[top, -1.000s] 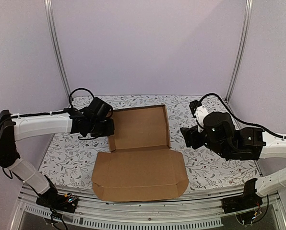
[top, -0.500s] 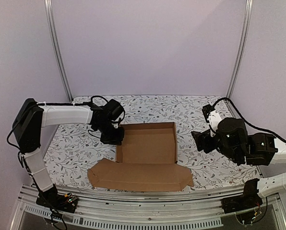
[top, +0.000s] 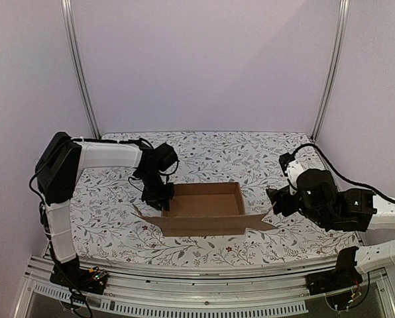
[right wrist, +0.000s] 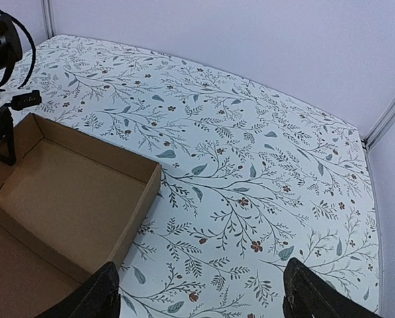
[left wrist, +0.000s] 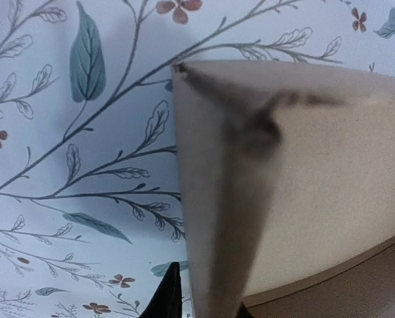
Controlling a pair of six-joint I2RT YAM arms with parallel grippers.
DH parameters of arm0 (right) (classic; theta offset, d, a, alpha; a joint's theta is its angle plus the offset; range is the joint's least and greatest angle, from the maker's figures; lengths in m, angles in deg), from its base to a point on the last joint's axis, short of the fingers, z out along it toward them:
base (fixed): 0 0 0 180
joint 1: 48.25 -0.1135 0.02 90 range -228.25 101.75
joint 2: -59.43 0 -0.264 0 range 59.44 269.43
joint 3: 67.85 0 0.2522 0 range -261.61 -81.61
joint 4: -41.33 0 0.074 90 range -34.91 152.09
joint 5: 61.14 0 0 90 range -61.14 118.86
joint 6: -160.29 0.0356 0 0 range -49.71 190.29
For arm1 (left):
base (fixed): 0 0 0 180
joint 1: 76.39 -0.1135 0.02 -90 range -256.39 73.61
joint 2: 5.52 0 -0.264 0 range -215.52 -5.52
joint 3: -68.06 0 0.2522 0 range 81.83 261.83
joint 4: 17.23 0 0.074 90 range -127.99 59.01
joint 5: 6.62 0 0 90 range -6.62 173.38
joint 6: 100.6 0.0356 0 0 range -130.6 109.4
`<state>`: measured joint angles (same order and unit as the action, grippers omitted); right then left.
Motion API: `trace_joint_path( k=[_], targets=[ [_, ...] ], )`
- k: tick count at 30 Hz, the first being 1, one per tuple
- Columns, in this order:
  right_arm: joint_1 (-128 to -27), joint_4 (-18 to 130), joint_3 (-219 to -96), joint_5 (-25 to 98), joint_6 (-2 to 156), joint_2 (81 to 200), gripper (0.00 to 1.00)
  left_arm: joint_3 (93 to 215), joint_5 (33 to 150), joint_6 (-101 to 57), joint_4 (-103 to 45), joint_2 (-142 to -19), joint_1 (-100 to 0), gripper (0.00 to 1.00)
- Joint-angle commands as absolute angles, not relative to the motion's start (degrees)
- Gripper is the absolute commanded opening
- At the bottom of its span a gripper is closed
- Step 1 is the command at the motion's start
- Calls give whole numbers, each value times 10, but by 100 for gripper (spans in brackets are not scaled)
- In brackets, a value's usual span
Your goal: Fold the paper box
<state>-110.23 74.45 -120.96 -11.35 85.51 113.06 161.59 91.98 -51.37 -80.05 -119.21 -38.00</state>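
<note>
The paper box [top: 207, 205] is plain brown cardboard, a shallow open tray near the middle of the table. Its wide front panel [top: 204, 224] stands raised along the near side, with small flaps sticking out at both ends. My left gripper [top: 163, 199] is at the tray's left wall. In the left wrist view that wall [left wrist: 250, 172] runs between the fingers of the left gripper [left wrist: 204, 305], which sit close on either side of it. My right gripper [top: 275, 197] hovers just right of the box, open and holding nothing. The right wrist view shows the right gripper [right wrist: 207, 295] over bare table, with the tray [right wrist: 58, 199] at the left.
The floral tablecloth [top: 250, 156] covers the table. Two metal posts [top: 78, 66] rise at the back corners in front of lilac walls. The aluminium rail [top: 204, 278] marks the near edge, with the arm bases at its two ends.
The left gripper has moved right and nearer, bringing the box's left wall with it. The flat front panel has risen to stand upright. The right gripper has drawn back to the right.
</note>
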Motion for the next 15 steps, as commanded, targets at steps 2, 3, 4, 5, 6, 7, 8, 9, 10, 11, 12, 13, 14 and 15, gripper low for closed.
trace_joint_path(
  k=[2,3,4,5,6,7,8,9,10,11,12,13,14,15],
  targets=[
    [-1085,738,-1183,-133,869,1120,84,1621,923,-554,-842,-1190,-388,24],
    [-1083,739,-1180,-136,871,1119,84,1620,926,-560,-839,-1187,-388,26],
    [-1083,739,-1177,-141,872,1118,84,1618,930,-569,-836,-1184,-388,27],
    [-1082,739,-1175,-149,874,1117,84,1613,934,-578,-833,-1181,-388,28],
    [-1082,741,-1173,-156,877,1114,85,1607,939,-588,-826,-1175,-388,29],
    [-1081,745,-1172,-165,879,1113,85,1601,945,-596,-819,-1169,-388,31],
    [-1081,749,-1171,-172,881,1112,85,1596,946,-604,-816,-1164,-388,33],
    [-1080,753,-1171,-175,883,1108,86,1594,944,-607,-815,-1158,-388,34],
    [-1080,758,-1171,-176,883,1106,86,1594,942,-607,-816,-1152,-388,36],
    [-1080,763,-1171,-178,884,1102,86,1595,937,-604,-821,-1147,-388,37],
    [-1079,769,-1171,-179,885,1098,86,1597,929,-600,-826,-1142,-388,39],
    [-1079,774,-1170,-179,886,1092,87,1598,920,-596,-832,-1136,-388,42],
    [-1078,778,-1170,-178,888,1087,87,1599,914,-593,-837,-1132,-389,44],
    [-1078,783,-1169,-176,890,1084,87,1598,911,-588,-841,-1128,-389,46]
  ],
)
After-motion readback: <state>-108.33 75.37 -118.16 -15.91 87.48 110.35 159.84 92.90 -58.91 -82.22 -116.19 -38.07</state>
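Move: The tray's left wall is right at the left hand, between its fingertips; the tray's floor centre lies about 17 cm to its right and some 3 cm lower. The far wall's middle is about 10 cm ahead and 17 cm right, and the slanting lid panel sits roughly 12 cm back, 17 cm right and higher. From the right hand, the left wall lies some 42 cm left, 5 cm ahead and 19 cm below. The tray's left wall is let go: the left fingers, pointing down and barely parted, open wide on either side of it while that hand eases back about 1.5 cm, then begins to lift. The open right hand drifts some 3 cm to its right, away from the tray, dipping and partly rising again. ##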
